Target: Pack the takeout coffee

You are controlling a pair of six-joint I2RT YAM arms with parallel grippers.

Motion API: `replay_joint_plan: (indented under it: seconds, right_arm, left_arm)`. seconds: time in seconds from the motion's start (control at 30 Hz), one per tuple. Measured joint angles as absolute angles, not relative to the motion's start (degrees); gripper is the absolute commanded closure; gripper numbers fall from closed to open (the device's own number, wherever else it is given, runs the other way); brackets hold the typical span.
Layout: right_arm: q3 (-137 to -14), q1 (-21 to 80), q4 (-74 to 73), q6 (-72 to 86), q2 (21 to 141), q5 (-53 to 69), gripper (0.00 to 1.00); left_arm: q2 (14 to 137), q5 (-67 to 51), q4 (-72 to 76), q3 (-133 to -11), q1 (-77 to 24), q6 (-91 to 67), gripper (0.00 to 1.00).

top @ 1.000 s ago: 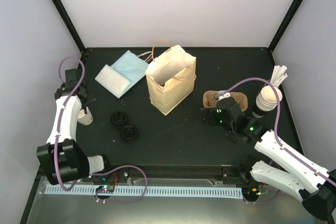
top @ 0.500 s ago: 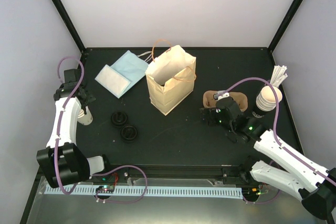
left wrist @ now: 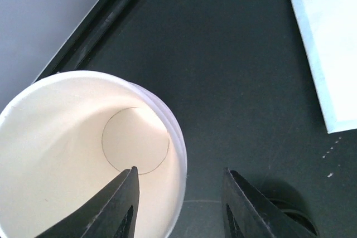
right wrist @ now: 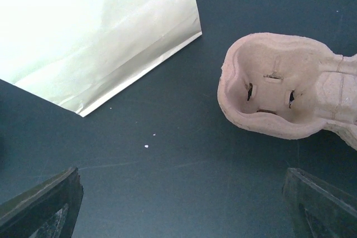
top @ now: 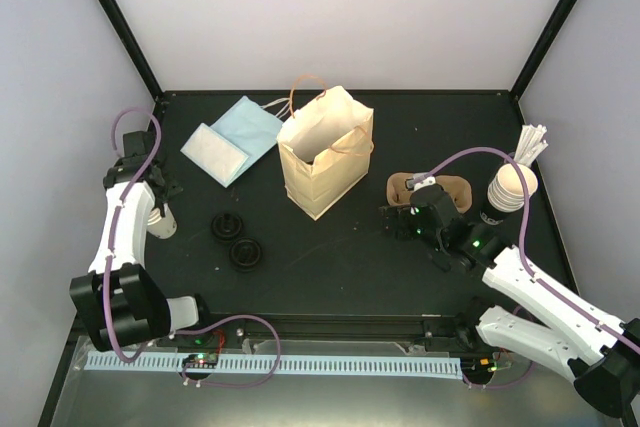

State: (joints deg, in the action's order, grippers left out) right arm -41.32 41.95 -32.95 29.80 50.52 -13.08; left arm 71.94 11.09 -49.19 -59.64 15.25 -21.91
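The takeout coffee cup (top: 162, 224) stands upright at the table's left edge, cream-beige and without a lid; in the left wrist view the cup (left wrist: 67, 149) shows an empty pale inside. My left gripper (left wrist: 181, 202) hangs over its right rim, open. One finger (left wrist: 120, 207) reaches inside the cup and the other (left wrist: 248, 207) is outside, with the wall between them untouched. In the top view the left gripper (top: 155, 209) sits right above the cup. My right gripper (top: 395, 219) is wide open and well above bare table, with nothing between its fingers.
A tan paper bag (top: 325, 152) stands open at the centre back. The brown pulp carrier (top: 430, 190) lies right of it, also in the right wrist view (right wrist: 284, 87). Stacked cups with sticks (top: 510, 187) stand far right. Two black lids (top: 228, 226) (top: 246, 253) lie near the cup. A folded light-blue bag lies back left.
My left gripper's jaws have parted from a shut pinch at the cup's rim to open. The right arm has not moved.
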Motion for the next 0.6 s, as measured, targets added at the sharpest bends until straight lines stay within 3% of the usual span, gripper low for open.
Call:
replay_joint_plan:
  seconds: [0.07, 0.2, 0.47, 0.6]
  right_arm:
    - [-41.32, 41.95, -32.95, 29.74, 50.52, -12.95, 0.0]
    - [-41.32, 41.95, -32.95, 29.67, 50.48, -12.91, 0.0]
    - [-41.32, 41.95, -32.95, 29.65, 50.43, -12.88, 0.0]
    - [-41.32, 41.95, -32.95, 29.61, 50.43, -12.88, 0.0]
  left_arm:
    - [72.75, 10.92, -49.19, -59.64, 15.59, -21.82, 0.62]
    - [73.03, 10.33, -49.19, -59.64, 16.49, -21.69, 0.82]
    - [73.03, 10.02, -49.12, -59.64, 16.49, -21.21, 0.98]
    - [72.95, 10.35, -49.17, -59.64, 16.51, -21.15, 0.99]
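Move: The cup stack's rim is right at the left fingertips, one finger over the cup's mouth and the other outside the wall; the stack's middle lies about 3 cm left, 2 cm back and 7 cm below. The nearer black lid is some 9 cm right and 2 cm back, the farther lid 12 cm right and 7 cm back, the blue mask 12 cm ahead and 6 cm right, all about 14 cm lower. From the right hand the stack is roughly 44 cm left, level with it, 9 cm lower. Down and to its left by only about half a centimetre each, the left hand settles at the right-hand side of the cup rim, then stays there with its wrist unturned. Its fingers, not quite half open, close almost fully and pinch the paper wall between them, one inside the mouth and one outside. ##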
